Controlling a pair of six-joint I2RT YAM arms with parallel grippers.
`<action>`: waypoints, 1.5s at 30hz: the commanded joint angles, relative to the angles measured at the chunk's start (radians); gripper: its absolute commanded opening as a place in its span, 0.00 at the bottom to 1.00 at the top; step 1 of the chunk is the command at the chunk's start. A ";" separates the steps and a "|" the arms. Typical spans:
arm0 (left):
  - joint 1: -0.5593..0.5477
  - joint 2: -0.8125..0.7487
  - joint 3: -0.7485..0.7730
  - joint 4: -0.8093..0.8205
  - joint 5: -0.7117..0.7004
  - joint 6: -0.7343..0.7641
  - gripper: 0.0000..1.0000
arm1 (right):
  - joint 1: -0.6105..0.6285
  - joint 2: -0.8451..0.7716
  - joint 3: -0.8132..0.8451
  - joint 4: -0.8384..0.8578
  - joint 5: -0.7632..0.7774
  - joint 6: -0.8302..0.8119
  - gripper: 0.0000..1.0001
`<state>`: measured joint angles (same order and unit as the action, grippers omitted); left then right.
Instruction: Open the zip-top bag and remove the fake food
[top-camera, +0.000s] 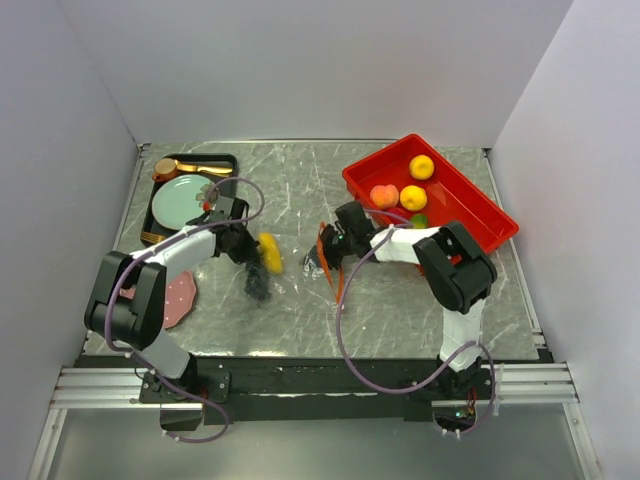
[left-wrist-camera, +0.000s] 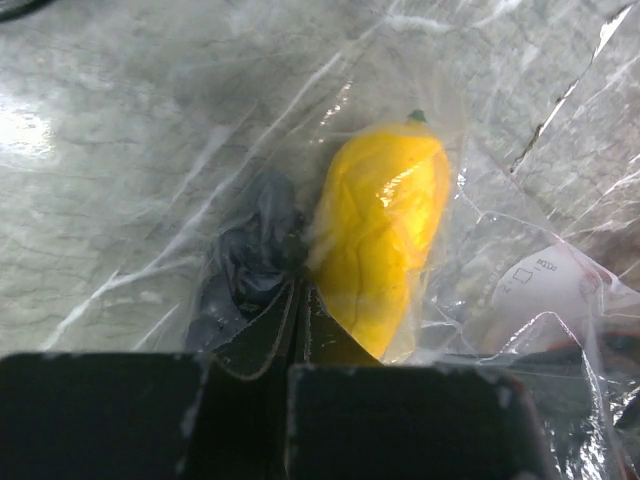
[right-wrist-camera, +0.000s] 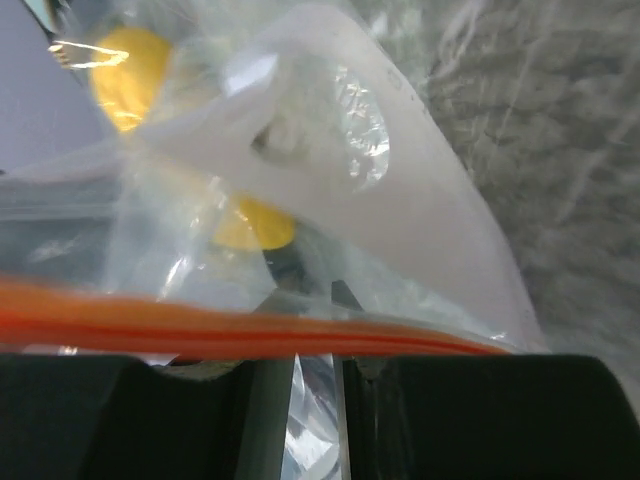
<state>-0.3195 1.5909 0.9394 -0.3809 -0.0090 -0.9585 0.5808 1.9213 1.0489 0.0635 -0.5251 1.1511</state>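
Note:
The clear zip-top bag (left-wrist-camera: 520, 200) is stretched between my two grippers over the table's middle. Its orange-red zip strip (right-wrist-camera: 250, 335) crosses the right wrist view and hangs as an orange line (top-camera: 338, 278) in the top view. Inside the bag lie a yellow piece of fake food (left-wrist-camera: 380, 245) and a dark greyish-purple piece (left-wrist-camera: 250, 255). My left gripper (left-wrist-camera: 300, 292) (top-camera: 247, 252) is shut on the bag's film beside these two pieces. My right gripper (right-wrist-camera: 315, 300) (top-camera: 330, 250) pinches crumpled film just under the zip strip.
A red tray (top-camera: 480, 200) at the back right holds two yellow pieces (top-camera: 422, 167), a peach one (top-camera: 384, 196) and a green one (top-camera: 418, 220). A black tray with a mint-green plate (top-camera: 180, 200) and gold cutlery (top-camera: 175, 167) stands back left. A pink plate (top-camera: 178, 298) lies near the left arm.

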 joint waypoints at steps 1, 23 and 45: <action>-0.039 0.040 0.033 -0.042 -0.046 0.029 0.01 | 0.034 0.036 0.036 0.084 -0.038 0.035 0.28; -0.158 0.119 0.067 -0.085 -0.031 0.070 0.01 | 0.070 -0.011 0.120 0.009 0.078 -0.125 0.47; -0.155 -0.066 0.101 -0.164 -0.026 0.103 0.01 | 0.076 -0.005 0.135 0.009 0.140 -0.214 0.48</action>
<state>-0.4740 1.6100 0.9916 -0.5011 0.0025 -0.8307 0.6460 1.9137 1.1522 0.0559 -0.3927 0.9588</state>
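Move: Just right of the left hand, about 3 cm over and 2 cm ahead, lies the yellow squash inside the bag, some 2 cm below the fingertips; the dark grapes lie straight back about 5 cm and 3 cm lower. From the right hand the squash is roughly 12 cm to the left, 3 cm ahead and 2 cm below, while the orange zip seal crosses at its fingers, its middle about 2 cm to the right, level fore and aft. Dragging at the bag with its shut tips, the left hand works right and back, about 4 cm each way, sinking nearly 3 cm before rising again at the end and turning some 15 degrees clockwise. The right hand reaches in past the zip seal towards the squash, some 3 cm left, then eases forward and up with a slight roll while its fingers spread from a quarter to half open. ##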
